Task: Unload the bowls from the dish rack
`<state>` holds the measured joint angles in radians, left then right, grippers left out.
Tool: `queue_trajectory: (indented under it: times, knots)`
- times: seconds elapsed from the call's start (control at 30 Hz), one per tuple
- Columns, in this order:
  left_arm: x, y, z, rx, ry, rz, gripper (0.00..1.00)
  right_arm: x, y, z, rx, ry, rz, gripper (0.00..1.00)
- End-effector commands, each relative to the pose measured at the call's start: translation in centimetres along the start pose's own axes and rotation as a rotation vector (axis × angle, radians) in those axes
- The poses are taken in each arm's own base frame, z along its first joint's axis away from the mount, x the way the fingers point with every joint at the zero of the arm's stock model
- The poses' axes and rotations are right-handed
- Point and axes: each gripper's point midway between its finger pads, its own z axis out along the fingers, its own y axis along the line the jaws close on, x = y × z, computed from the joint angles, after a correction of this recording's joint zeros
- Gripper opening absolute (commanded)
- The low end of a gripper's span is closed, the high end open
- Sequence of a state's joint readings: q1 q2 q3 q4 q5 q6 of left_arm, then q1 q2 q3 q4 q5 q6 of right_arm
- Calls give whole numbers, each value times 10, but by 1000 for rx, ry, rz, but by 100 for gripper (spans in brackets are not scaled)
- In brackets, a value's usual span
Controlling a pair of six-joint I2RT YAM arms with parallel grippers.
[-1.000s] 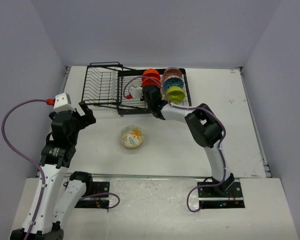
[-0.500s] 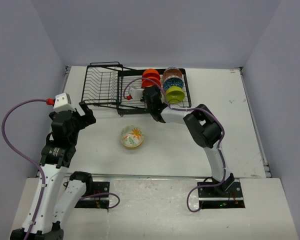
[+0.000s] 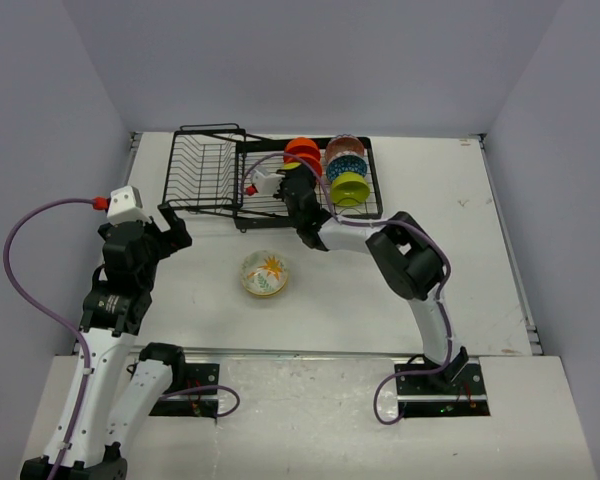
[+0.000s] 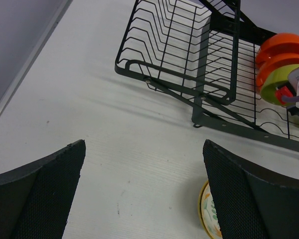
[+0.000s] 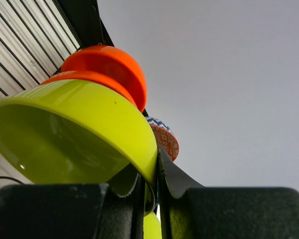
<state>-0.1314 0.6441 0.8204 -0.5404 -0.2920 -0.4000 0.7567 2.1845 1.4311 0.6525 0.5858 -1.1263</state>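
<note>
The black wire dish rack (image 3: 205, 170) stands at the back of the table. Its right part holds orange-red bowls (image 3: 302, 149), a pinkish-brown bowl (image 3: 342, 145), a blue speckled bowl (image 3: 346, 163) and a lime green bowl (image 3: 350, 186). My right gripper (image 3: 298, 178) reaches into the rack. In the right wrist view it (image 5: 157, 164) is shut on the rim of another lime green bowl (image 5: 74, 134), in front of the orange-red bowls (image 5: 107, 67). A floral bowl (image 3: 265, 273) sits on the table. My left gripper (image 3: 175, 228) hangs open at the left, holding nothing.
The rack's left section (image 4: 179, 45) with curved dividers holds nothing. The left wrist view shows the floral bowl's edge (image 4: 208, 211) beside my right fingertip (image 4: 254, 194). Grey walls close in the table on three sides.
The right gripper has closed tighter on the lime green bowl's rim and shifted slightly left in the rack. The left arm has not moved.
</note>
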Motion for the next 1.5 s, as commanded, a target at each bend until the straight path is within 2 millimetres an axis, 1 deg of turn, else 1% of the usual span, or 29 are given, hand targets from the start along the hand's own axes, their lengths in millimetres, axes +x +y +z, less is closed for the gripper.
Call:
queue_trajectory:
  times: [0.0,0.03,0.13,0.17,0.23,0.27,0.3,0.33,0.37,0.4,0.43,0.47,0.5,0.53,0.57,0.6,0.7,0.73,0.77,0.83,0.87,0.93,1.0,1.03,1.07,1.17,1.27,1.33,1.47]
  knots:
    - [-8,1,0,-4,-30,13,100,-19,-64,-17,125,-43,107,0]
    - [-8,1,0,-4,-30,13,100,-23,-75,-22,132,-54,140,0]
    - [-9,2,0,-11,-34,12,100,-24,-82,-32,102,-50,194,0]
    - [-10,2,0,-11,-39,9,100,-27,-102,-40,121,-59,235,0]
    - [-11,3,-1,-19,-44,6,100,-26,-109,-51,90,-50,325,0]
    - [-12,4,-1,-21,-47,6,100,-30,-134,-64,107,-68,389,0]
    - [-11,4,-1,-24,-47,5,100,-25,-133,-71,67,-40,408,0]
    - [-12,4,-2,-24,-48,5,100,-25,-136,-79,48,-36,513,0]
    - [-12,5,-2,-28,-51,4,100,-29,-159,-93,50,-53,592,0]
    - [-12,7,-3,-33,-53,2,100,-16,-143,-103,-43,23,597,0]
    - [-12,7,-3,-35,-53,2,100,-14,-136,-113,-88,60,733,0]
    - [-13,7,-3,-35,-56,-1,100,-5,-131,-120,-125,97,785,0]
    - [-14,8,-4,-42,-59,-1,100,2,-125,-140,-203,129,831,0]
    - [-14,9,-4,-45,-60,-3,100,4,-116,-151,-248,157,952,0]
    - [-15,11,-6,-54,-68,-7,100,14,-99,-169,-348,190,995,0]
    - [-16,12,-6,-59,-71,-10,100,17,-89,-179,-381,231,1079,0]
    - [-23,19,-13,-93,-106,-33,100,38,-53,-209,-506,346,1113,0]
    - [-25,21,-15,-103,-116,-37,100,35,-41,-218,-575,359,1144,0]
    - [-28,25,-19,-115,-137,-50,100,46,-22,-225,-619,407,1150,0]
    - [-34,28,-26,-117,-170,-66,100,49,-2,-235,-718,447,1209,0]
    - [-34,28,-28,-118,-177,-70,100,58,10,-238,-749,495,1237,0]
    - [-34,29,-29,-115,-184,-73,100,59,36,-245,-855,556,1256,0]
    - [-33,28,-29,-107,-180,-70,100,60,56,-249,-917,609,1264,0]
    - [-33,27,-29,-104,-179,-68,100,63,73,-249,-957,653,1253,0]
    - [-32,26,-28,-99,-172,-65,100,62,80,-250,-985,667,1253,0]
    - [-30,24,-27,-90,-161,-60,100,73,100,-241,-969,749,1233,0]
    - [-29,22,-26,-77,-158,-56,100,67,111,-239,-1031,747,1238,0]
    - [-28,20,-24,-69,-152,-52,100,66,113,-234,-1038,754,1235,0]
    - [-27,19,-23,-64,-145,-47,100,80,123,-226,-1010,812,1196,1]
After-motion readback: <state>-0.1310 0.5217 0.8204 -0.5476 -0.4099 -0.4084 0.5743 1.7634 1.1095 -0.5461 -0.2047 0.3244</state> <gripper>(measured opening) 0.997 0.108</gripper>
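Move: The green bowl already hangs by its rim in my right fingers. The clear table spot for it is about 25 cm back, 3 cm right and 17 cm below that hand; the flowered bowl stack lies some 26 cm back and 8 cm left. The orange bowls stand about 5 cm straight ahead, the rack's other green bowl 11 cm right and 1 cm back, both some 8 cm lower. From my left hand the spot is about 33 cm right, 1 cm ahead and 25 cm down. Still pinching the green bowl's rim, my right hand draws back towards me about 25 cm and some 8 cm right, first arching up about 15 cm clear of the rack, then sinking nearly 30 cm towards the table beside the flowered stack. My fingers swing from pointing forward to pointing down, and stay shut. My empty, open left hand eases a few centimetres up, back and left. ##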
